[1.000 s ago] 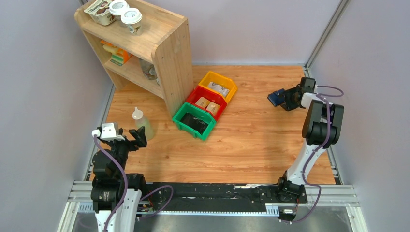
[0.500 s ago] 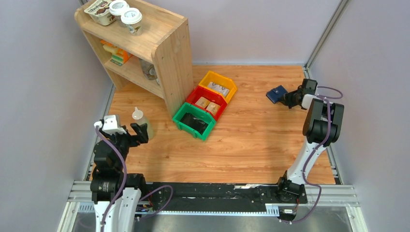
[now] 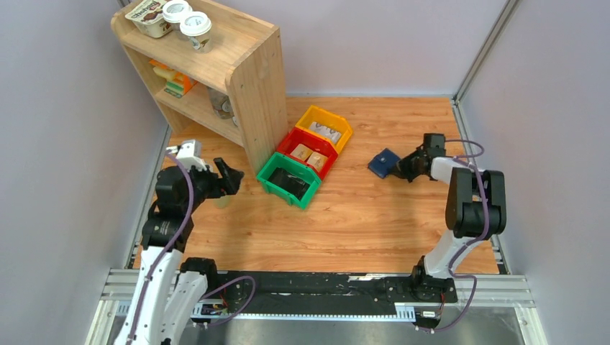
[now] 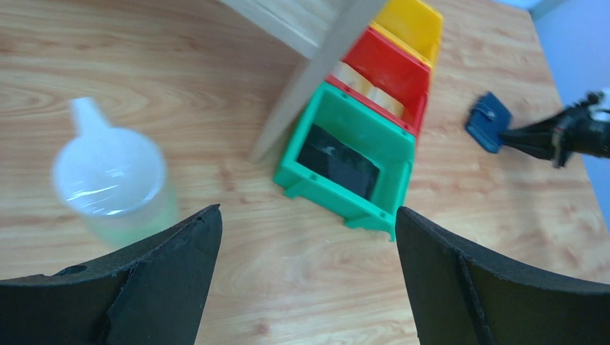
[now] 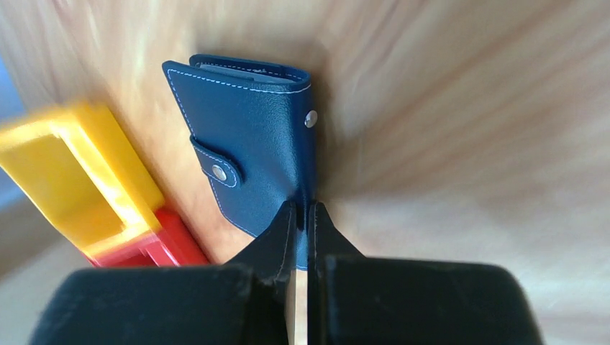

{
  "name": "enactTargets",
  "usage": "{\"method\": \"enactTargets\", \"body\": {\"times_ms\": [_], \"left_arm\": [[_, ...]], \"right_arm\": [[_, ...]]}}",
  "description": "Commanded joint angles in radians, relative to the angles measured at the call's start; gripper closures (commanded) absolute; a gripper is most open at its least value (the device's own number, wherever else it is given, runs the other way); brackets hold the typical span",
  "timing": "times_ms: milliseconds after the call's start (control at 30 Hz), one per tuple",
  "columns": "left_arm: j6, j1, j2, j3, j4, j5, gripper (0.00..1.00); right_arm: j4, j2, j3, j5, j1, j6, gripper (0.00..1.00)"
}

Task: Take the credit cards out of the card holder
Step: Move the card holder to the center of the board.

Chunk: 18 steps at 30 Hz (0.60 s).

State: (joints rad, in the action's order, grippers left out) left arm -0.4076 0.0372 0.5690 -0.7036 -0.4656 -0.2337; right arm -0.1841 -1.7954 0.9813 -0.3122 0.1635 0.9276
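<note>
The card holder point(image 3: 383, 163) is a navy-blue wallet, folded closed with its strap tab snapped. It is right of the coloured bins, just above the table. My right gripper point(image 3: 398, 169) is shut on its near edge. In the right wrist view the fingertips point(image 5: 291, 215) pinch the card holder point(image 5: 244, 136) along its lower edge. The credit cards are hidden inside it. My left gripper point(image 4: 306, 215) is open and empty above bare wood, with the card holder point(image 4: 488, 121) far off at the upper right.
A green bin point(image 3: 290, 180), a red bin point(image 3: 308, 152) and a yellow bin point(image 3: 326, 127) stand in a row beside the wooden shelf point(image 3: 216, 65). A pale squeeze bottle point(image 4: 111, 176) stands close by my left gripper point(image 3: 219, 181).
My right gripper closed on the card holder and carried it left and nearer, towards the table's middle. My left arm, still open, swung forward towards the shelf and bins.
</note>
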Motion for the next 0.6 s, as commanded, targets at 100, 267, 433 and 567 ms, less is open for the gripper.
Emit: {"method": "enactTargets", "body": {"times_ms": [100, 267, 433, 567], "left_arm": [[-0.034, 0.237, 0.179, -0.073, 0.137, 0.048, 0.04], [-0.045, 0.447, 0.284, -0.073, 0.194, 0.143, 0.03], [-0.027, 0.664, 0.489, -0.137, 0.216, 0.286, 0.03], [-0.031, 0.821, 0.672, -0.233, 0.217, 0.375, 0.03]], "right_arm": [[-0.198, 0.206, -0.185, 0.048, -0.234, -0.128, 1.0], [-0.297, 0.365, -0.3, 0.018, -0.291, -0.263, 1.0], [-0.35, 0.539, -0.415, -0.013, -0.303, -0.292, 1.0], [-0.377, 0.611, -0.446, 0.005, -0.303, -0.315, 0.96]]}}
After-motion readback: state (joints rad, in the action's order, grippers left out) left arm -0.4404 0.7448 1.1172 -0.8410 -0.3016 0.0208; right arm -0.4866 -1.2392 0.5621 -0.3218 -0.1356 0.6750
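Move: The right hand grips the card holder by its near right edge, its middle some 3 cm ahead and 4 cm left; the board's open centre is about 19 cm back and 17 cm left. From the left hand, the card holder is about 19 cm ahead, 48 cm right and 21 cm below. The green bin is roughly 10 cm ahead of that hand and 12 cm right, the bottle 3 cm ahead and 11 cm left, both some 16 cm below. Keeping the card holder pinched in its shut fingertips, the right hand carries it low over the board towards the centre, back about 19 cm and left 9 cm, the leftward part early, turning some 30 degrees counter-clockwise. The left hand, wide open, swings right past the front of the green bin towards the card holder, sinking as it turns clockwise and tips down. ##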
